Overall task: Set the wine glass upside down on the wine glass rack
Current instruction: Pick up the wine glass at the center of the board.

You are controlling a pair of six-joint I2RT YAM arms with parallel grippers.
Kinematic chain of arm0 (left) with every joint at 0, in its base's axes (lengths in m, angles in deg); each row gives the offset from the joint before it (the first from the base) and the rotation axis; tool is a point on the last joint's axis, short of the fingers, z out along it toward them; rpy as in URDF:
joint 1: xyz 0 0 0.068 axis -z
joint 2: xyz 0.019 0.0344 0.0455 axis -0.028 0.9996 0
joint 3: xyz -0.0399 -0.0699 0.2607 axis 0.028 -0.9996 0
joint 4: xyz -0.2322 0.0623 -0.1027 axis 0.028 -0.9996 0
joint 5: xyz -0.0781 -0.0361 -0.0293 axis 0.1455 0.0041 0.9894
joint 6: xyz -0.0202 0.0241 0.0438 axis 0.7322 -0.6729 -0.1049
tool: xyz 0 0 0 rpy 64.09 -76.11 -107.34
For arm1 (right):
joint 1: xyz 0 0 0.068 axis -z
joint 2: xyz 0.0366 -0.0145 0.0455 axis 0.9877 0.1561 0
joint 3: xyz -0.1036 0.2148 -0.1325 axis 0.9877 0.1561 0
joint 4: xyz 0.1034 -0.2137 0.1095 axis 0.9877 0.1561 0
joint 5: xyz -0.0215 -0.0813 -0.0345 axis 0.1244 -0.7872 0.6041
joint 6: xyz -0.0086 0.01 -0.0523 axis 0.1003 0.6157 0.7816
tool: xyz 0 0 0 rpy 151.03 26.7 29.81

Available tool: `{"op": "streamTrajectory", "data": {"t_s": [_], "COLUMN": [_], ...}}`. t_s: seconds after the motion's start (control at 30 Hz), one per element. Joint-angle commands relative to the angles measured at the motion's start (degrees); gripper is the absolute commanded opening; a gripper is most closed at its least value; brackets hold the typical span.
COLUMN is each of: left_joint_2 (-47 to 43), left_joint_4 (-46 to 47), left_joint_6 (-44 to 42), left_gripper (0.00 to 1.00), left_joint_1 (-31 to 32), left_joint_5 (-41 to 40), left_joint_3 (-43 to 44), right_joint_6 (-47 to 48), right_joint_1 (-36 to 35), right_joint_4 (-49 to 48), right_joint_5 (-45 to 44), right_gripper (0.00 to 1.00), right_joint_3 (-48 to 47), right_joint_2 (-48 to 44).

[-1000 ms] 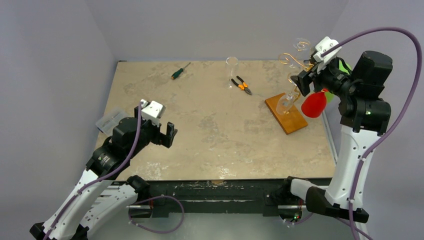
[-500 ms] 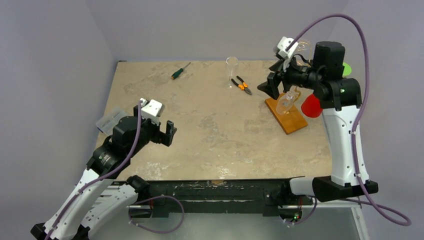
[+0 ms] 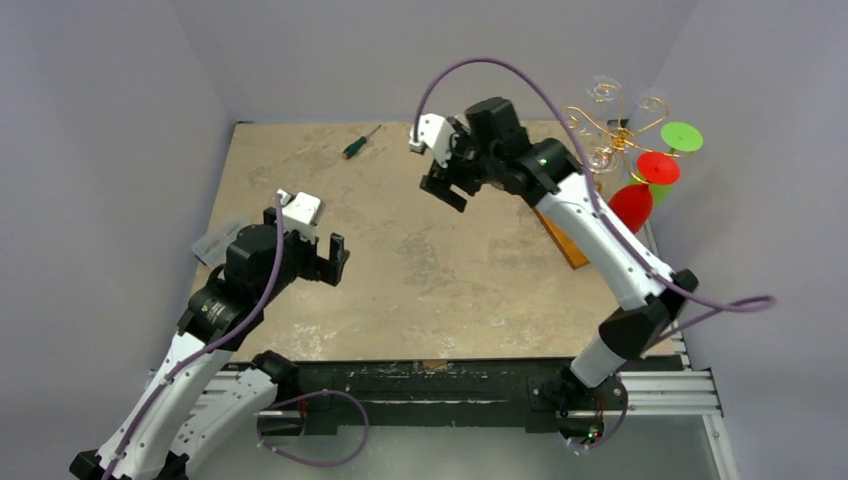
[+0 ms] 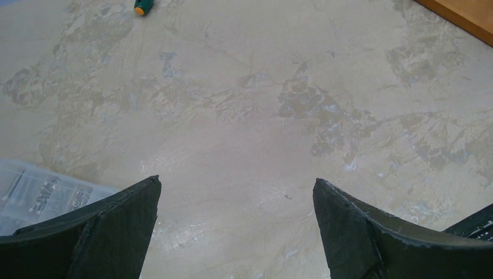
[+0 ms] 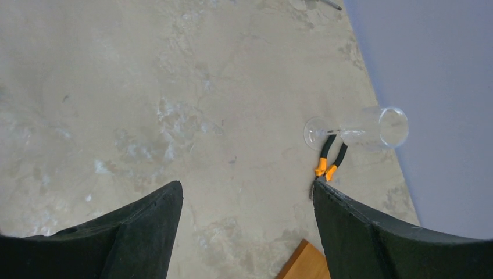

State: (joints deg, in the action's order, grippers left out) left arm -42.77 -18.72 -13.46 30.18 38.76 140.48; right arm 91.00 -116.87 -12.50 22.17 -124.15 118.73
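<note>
A clear wine glass (image 5: 360, 129) stands on the table by the back wall, ahead and to the right of my right gripper (image 5: 245, 185). That gripper is open with nothing between its fingers. From above, the right gripper (image 3: 443, 188) hovers over the back middle of the table, and its arm hides the glass. The wine glass rack (image 3: 598, 128), gold wire on an orange-brown base (image 5: 305, 261), stands at the back right. My left gripper (image 4: 235, 181) is open over bare table at the near left (image 3: 335, 262).
Orange-handled pliers (image 5: 328, 163) lie right beside the glass's foot. A green-handled screwdriver (image 3: 360, 142) lies at the back left. A clear plastic box (image 3: 215, 243) sits at the left edge. Red (image 3: 630, 208) and green (image 3: 682, 136) glasses cluster by the rack.
My right arm has swung left from the rack to the back middle of the table, and its jaws have opened a little wider. The left arm has barely moved.
</note>
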Motion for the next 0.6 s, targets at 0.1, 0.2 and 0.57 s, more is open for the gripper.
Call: {"op": "streamTrajectory", "data": {"t_s": [0.1,0.2,0.57], "left_joint_2": [0.33,0.34,1.11], "left_joint_4": [3.46,3.72,4.17], "left_joint_6": [0.12,0.67,1.29], "left_gripper": [1.00,0.99,0.98], "left_joint_1": [-3.93,-6.45,-9.40], "left_joint_5": [4.01,7.32,9.43], "left_joint_3": [-0.55,-0.29,-0.51], "right_joint_6": [-8.33,-14.60,-22.97], "right_joint_1": [-2.88,-2.69,4.13], "right_joint_4": [-12.27,-15.57,-16.39], "right_joint_5": [-22.32,-25.64,-30.10], "right_gripper": [0.75,0.73,0.49], "right_joint_3": [-11.01,-16.03,-27.38], "right_joint_2": [17.27,23.73,35.23]}}
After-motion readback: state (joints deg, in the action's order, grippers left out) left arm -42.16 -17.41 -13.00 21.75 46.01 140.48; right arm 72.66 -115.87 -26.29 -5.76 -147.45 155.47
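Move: The clear wine glass stands about 23 cm ahead of the right hand, 5 cm to its right, its middle some 14 cm lower. The pliers lie about 4 cm to the right of the glass and level with it, on the table; the rack's wooden base is 8 cm ahead of the right hand and 26 cm to its right. From the left hand the glass is roughly 34 cm ahead, 24 cm right and 5 cm below. The right hand sweeps about 19 cm forward and 10 cm down towards the glass, turning clockwise, fingers partly closing. ##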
